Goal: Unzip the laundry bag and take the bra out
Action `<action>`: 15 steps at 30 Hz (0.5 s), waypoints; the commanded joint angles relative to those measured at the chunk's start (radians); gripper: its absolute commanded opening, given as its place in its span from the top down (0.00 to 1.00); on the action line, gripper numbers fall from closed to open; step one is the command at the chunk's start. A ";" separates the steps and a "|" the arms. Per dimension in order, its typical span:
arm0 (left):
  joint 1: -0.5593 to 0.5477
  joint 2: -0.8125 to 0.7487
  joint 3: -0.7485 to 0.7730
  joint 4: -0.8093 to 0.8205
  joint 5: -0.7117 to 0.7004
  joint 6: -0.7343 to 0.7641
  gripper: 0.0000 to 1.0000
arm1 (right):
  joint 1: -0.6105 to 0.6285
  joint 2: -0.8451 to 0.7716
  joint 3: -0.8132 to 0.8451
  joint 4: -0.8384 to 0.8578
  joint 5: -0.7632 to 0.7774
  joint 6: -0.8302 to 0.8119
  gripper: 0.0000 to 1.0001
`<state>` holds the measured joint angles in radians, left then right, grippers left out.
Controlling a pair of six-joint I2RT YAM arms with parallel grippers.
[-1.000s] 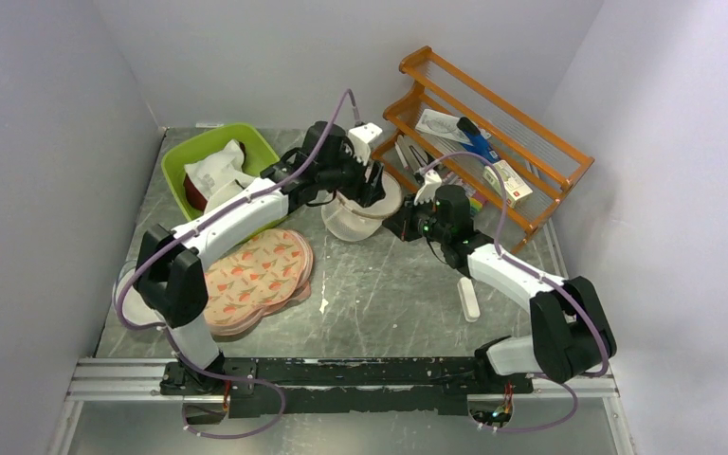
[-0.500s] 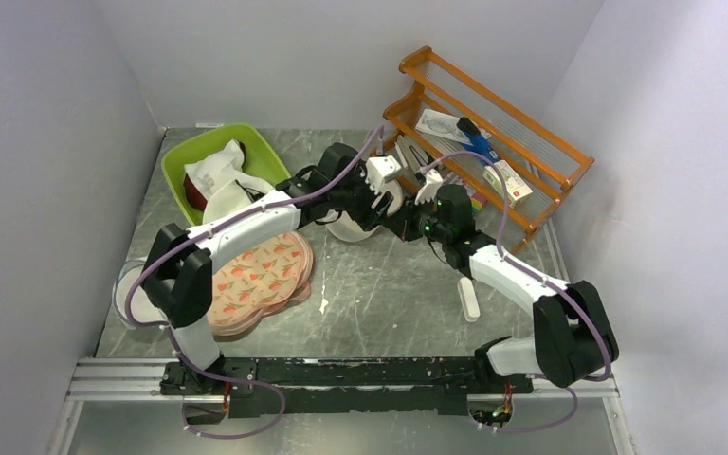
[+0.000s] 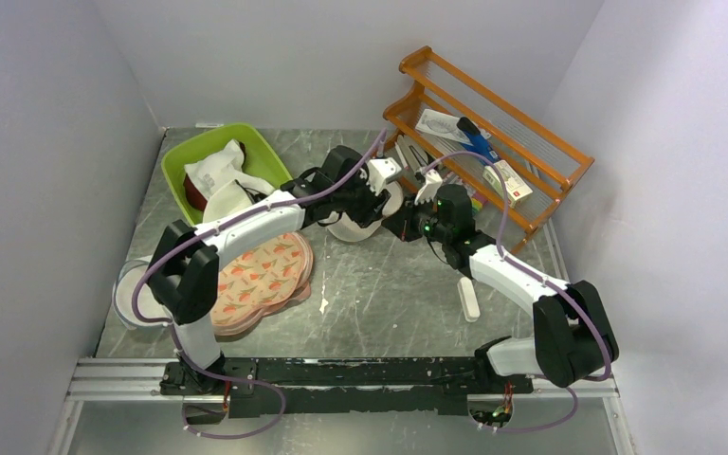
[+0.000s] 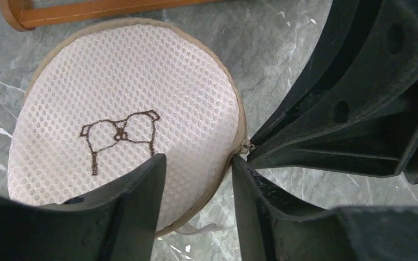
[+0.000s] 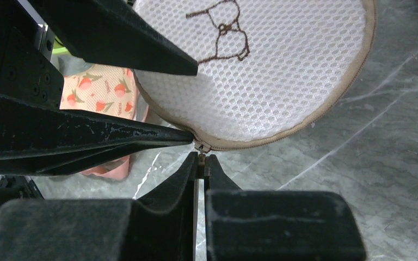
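The laundry bag (image 4: 125, 103) is a round white mesh drum with a beige rim and a dark bra outline on its face, lying on the table near the wooden rack. Its zipper is closed. In the top view the arms cover most of the laundry bag (image 3: 348, 230). My left gripper (image 4: 196, 182) is open and straddles the bag's rim: one finger lies over the mesh face, the other stands outside beside the zipper. My right gripper (image 5: 202, 163) is shut on the zipper pull (image 5: 201, 155) at the bag's near edge. The bra is hidden.
A green bin (image 3: 175, 163) of white and dark red cloth sits at the back left. Peach fruit-printed pads (image 3: 256, 275) lie left of the bag, with a plain white round bag (image 3: 125, 301) beyond them. An orange wooden rack (image 3: 531, 142) stands at the back right. A white stick (image 3: 469, 299) lies under the right arm.
My left gripper has turned a little and moved down to the bag's rim beside the right gripper, and its jaws have narrowed. The right gripper has kept its hold.
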<state>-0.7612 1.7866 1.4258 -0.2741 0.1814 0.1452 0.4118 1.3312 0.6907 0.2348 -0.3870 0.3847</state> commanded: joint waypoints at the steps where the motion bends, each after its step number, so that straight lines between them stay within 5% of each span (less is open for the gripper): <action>1: -0.003 0.015 0.042 0.008 -0.081 0.000 0.46 | 0.003 -0.013 0.015 0.018 -0.012 -0.002 1.00; 10: -0.006 -0.004 0.073 -0.025 -0.075 -0.004 0.63 | 0.002 -0.007 0.005 0.001 0.039 0.018 1.00; 15: -0.010 -0.003 0.096 -0.046 -0.066 -0.010 0.87 | -0.003 -0.004 0.005 -0.016 0.096 0.034 1.00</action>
<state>-0.7696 1.7874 1.4723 -0.3107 0.1524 0.1333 0.4118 1.3312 0.6907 0.2340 -0.3374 0.4011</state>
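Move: The left hand's open fingers already straddle the laundry bag's lid rim, roughly 1 cm to the right of and 1 cm below its hand point. The zipper pull is about 2 cm back and 2 cm right of that hand, level with it, and the lid's middle with the glasses print some 4 cm ahead, 1 cm right and 2 cm below. From the right hand, which already pinches the pull, that rim spot is about 2 cm ahead and 1 cm left, at about its height. The left hand closes its fingers from a bit over half open to nearly shut on the edge of the laundry bag's lid, just beside the zipper pull, staying almost in place at first and then rising about 1 cm with no real wrist turn. The right hand keeps its pinch on the zipper pull and stays put before easing away from the left fingers, forward and to its right by under 1 cm, turning only a few degrees clockwise. ##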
